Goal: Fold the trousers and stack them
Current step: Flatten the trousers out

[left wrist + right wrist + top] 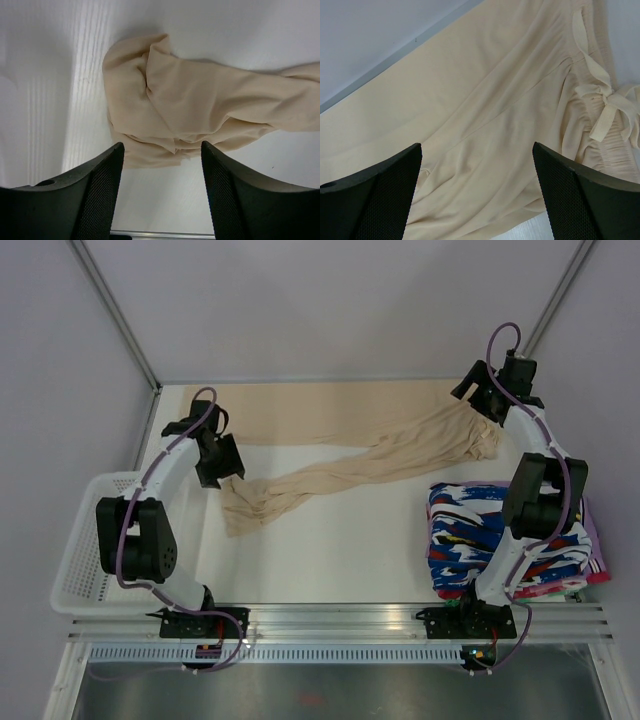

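The beige trousers point(350, 468) lie spread over the back of the table, one leg flat along the back edge and the other running diagonally toward the front left. My left gripper point(228, 462) hovers open at that leg's crumpled cuff point(150, 100); the left wrist view shows the cuff's edge just between the fingertips point(116, 152), with nothing pinched. At the far right, over the waist end, my right gripper point(478, 392) is held wide open. The right wrist view shows smooth fabric point(485, 100) under the gripper point(477, 147) and the drawstring bow point(605, 105) to the right.
A white mesh basket point(80, 560) sits at the table's left edge. A stack of blue, white, red and black patterned garments point(465, 530) lies at the front right, beside the right arm. Walls and frame posts close in the back and sides.
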`<state>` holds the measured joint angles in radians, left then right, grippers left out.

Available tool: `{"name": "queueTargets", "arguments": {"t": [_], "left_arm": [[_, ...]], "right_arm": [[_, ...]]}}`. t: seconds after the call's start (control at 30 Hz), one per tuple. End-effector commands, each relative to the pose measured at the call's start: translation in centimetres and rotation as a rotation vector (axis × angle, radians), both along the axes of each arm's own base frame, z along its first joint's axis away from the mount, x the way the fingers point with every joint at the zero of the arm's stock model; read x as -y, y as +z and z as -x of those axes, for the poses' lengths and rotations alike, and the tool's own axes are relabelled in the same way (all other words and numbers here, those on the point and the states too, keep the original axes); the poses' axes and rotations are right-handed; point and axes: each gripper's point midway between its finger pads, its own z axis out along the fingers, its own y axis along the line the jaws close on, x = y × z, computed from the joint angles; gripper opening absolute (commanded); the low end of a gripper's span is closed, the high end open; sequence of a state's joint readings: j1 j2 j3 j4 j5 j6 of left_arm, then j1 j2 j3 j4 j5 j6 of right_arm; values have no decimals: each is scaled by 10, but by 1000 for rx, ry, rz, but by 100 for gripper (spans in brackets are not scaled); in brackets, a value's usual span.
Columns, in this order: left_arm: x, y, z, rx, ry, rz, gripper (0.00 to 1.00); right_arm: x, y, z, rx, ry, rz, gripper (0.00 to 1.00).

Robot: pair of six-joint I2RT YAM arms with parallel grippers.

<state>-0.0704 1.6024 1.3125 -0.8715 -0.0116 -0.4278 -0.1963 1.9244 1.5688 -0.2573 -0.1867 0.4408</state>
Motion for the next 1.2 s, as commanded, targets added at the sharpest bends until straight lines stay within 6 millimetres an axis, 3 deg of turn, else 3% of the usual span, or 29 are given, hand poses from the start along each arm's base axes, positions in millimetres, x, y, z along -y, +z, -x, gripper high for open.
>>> {"name": "queueTargets", "arguments": {"t": [0.0, 0.3, 0.5, 0.73, 0.97, 1.1, 1.13, 1.17], "left_arm": [[10, -24, 17, -55, 64, 45, 68], [-16, -65, 35, -71, 284, -55, 64], [-13, -88, 36, -85, 344, -30, 60], [-13, -88, 9, 11, 383, -13, 59], [-17, -80, -4, 46, 379, -29, 49], [-22, -81, -2, 36, 375, -64, 41], [-23, -80, -1, 32, 371, -72, 30], [-24, -80, 0, 30, 369, -77, 26]], "right_arm": [[-5, 32, 8, 59, 6, -2, 97], [-7, 32, 15, 37, 20, 17, 97], [-4, 35, 15, 18, 28, 43, 97], [-2, 36, 19, -7, 45, 71, 97], [-1, 36, 22, -16, 50, 88, 97], [-2, 30, 23, -24, 45, 74, 97], [-3, 28, 24, -28, 48, 66, 97], [-4, 27, 24, -26, 48, 61, 97]]}}
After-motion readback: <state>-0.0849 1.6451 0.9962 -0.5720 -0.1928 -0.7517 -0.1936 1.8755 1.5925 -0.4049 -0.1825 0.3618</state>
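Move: The bunched end of the nearer trouser leg lies almost under the open left hand, about 10 cm down, some 3 cm back and 1 cm left. From that hand, the end of the flattened farther leg is roughly 20 cm ahead and 16 cm left, the white basket about 13 cm back and 24 cm left. For the right hand the bunched end is some 54 cm left, 23 cm back and 14 cm below. Down about 9 cm and at first back some 5 cm, the left hand sinks onto the bunched end of the nearer trouser leg, then slides forward about 4 cm close to the table while its fingers close and pinch a fold of it. The wrist turns about 20 degrees counter-clockwise. The right hand, still open above the waist end, eases back a couple of centimetres. ##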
